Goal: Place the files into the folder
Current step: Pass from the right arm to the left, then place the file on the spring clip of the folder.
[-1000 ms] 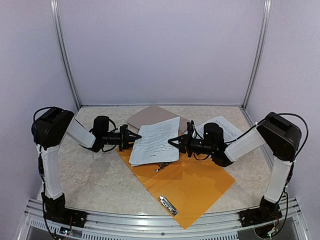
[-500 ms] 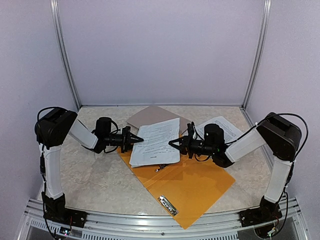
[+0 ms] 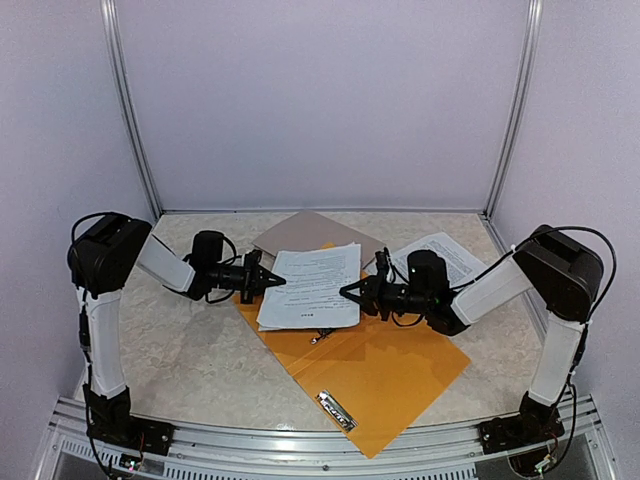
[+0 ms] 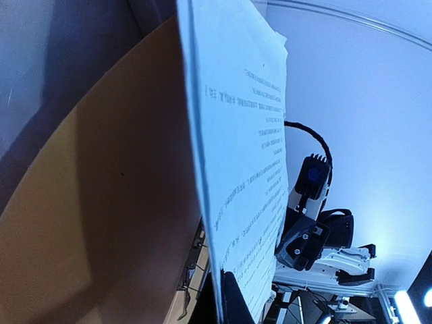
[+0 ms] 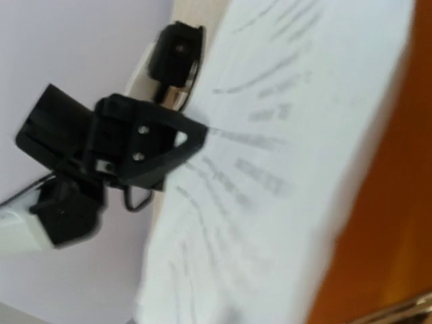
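The files [image 3: 310,288], a stack of white printed sheets, are held up above the upper left part of the open orange folder [image 3: 385,365]. My left gripper [image 3: 280,282] is at the stack's left edge, shut on it. In the left wrist view the files [image 4: 243,135] run edge-on into the left gripper [image 4: 226,293], with the folder [image 4: 101,202] beneath. My right gripper [image 3: 346,291] sits at the stack's right edge; its jaws are too small to read. The right wrist view is blurred. It shows the files [image 5: 270,202], the folder [image 5: 398,202] and the left gripper [image 5: 145,145] opposite.
A grey-brown clipboard [image 3: 300,232] lies behind the stack, partly under it. One more printed sheet [image 3: 445,252] lies at the back right, beyond the right arm. A metal clip [image 3: 336,410] is fixed on the folder's near part. Frame posts stand at the back corners.
The left gripper has closed on the stack's left edge. The fanned sheets now lie more squarely together. The right gripper has eased slightly back and down at the right edge.
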Available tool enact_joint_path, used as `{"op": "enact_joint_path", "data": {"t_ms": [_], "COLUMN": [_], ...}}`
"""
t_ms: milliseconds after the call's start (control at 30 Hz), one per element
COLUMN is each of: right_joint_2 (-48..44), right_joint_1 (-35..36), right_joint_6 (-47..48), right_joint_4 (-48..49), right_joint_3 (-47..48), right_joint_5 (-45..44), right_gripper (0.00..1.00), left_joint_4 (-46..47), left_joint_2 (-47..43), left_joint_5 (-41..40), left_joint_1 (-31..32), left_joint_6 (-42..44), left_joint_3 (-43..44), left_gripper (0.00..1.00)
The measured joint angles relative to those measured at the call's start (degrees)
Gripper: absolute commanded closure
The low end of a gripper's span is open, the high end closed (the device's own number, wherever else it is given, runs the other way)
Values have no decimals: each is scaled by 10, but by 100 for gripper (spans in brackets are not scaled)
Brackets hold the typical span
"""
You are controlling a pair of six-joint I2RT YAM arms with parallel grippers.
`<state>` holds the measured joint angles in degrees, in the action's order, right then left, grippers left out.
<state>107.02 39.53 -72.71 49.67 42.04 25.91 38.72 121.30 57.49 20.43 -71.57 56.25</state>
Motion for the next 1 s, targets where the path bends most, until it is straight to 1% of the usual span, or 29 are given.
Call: {"op": "enact_joint_path", "data": {"t_ms": [67, 133, 233, 300, 367, 400, 533, 633, 733, 867, 1000], "right_joint_2": [0, -1, -14, -32, -52, -62, -86, -86, -84, -74, -59], "right_joint_1": [0, 0, 0, 0, 0, 0, 0, 0, 0, -3, -8], "right_joint_6": [13, 35, 87, 135, 171, 194, 263, 302, 334, 364, 377], "right_joint_4": [-12, -41, -117, -179, -225, -251, -319, -355, -381, -398, -400], "right_joint_3": [1, 5, 20, 37, 52, 63, 95, 112, 121, 126, 126], "right_joint_5": [-1, -4, -21, -40, -59, -69, -96, -103, -104, -100, -88], "right_gripper": [65, 56, 46, 42, 39, 38, 37, 37, 37, 38, 39], "left_joint_4": [-53, -124, -277, -377, -455, -502, -633, -739, -825, -914, -981], "left_joint_2": [-9, -23, -50, -73, -91, -101, -110, -98, -66, -9, 38], "left_joint_5": [1, -2, -27, -51, -74, -87, -126, -161, -191, -224, -251], "left_joint_1": [-5, -9, -11, -12, -12, -12, -10, -4, 8, 21, 28], "left_joint_6": [34, 84, 185, 251, 308, 337, 425, 490, 554, 633, 710], "left_joint_3": [10, 28, 83, 127, 166, 190, 265, 329, 398, 467, 502], "left_gripper": [100, 100, 100, 100, 100, 100, 100, 100, 100, 100, 100]}}
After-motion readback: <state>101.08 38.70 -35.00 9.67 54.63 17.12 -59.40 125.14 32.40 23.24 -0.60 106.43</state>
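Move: Between the two hands hang the papers: their middle is about 5 cm right and 1 cm back of the left hand, and roughly 6 cm left and 1 cm forward of the right, a touch below both. The orange folder's upper clip lies some 10 cm right, 7 cm back and 7 cm below the left hand. Counted from the left hand too, the brown folder's visible part is about 14 cm forward, 7 cm right. Keeping its shut grip on the papers' left edge, the left hand lifts them about 8 cm, then sinks most of the way back, ending slightly left, while its fingers tip down and swing clockwise to point more backward. The right fingers open and let go of the right edge, tipping down some 30 degrees as that hand eases right and forward and dips, rises, then sinks slightly. ##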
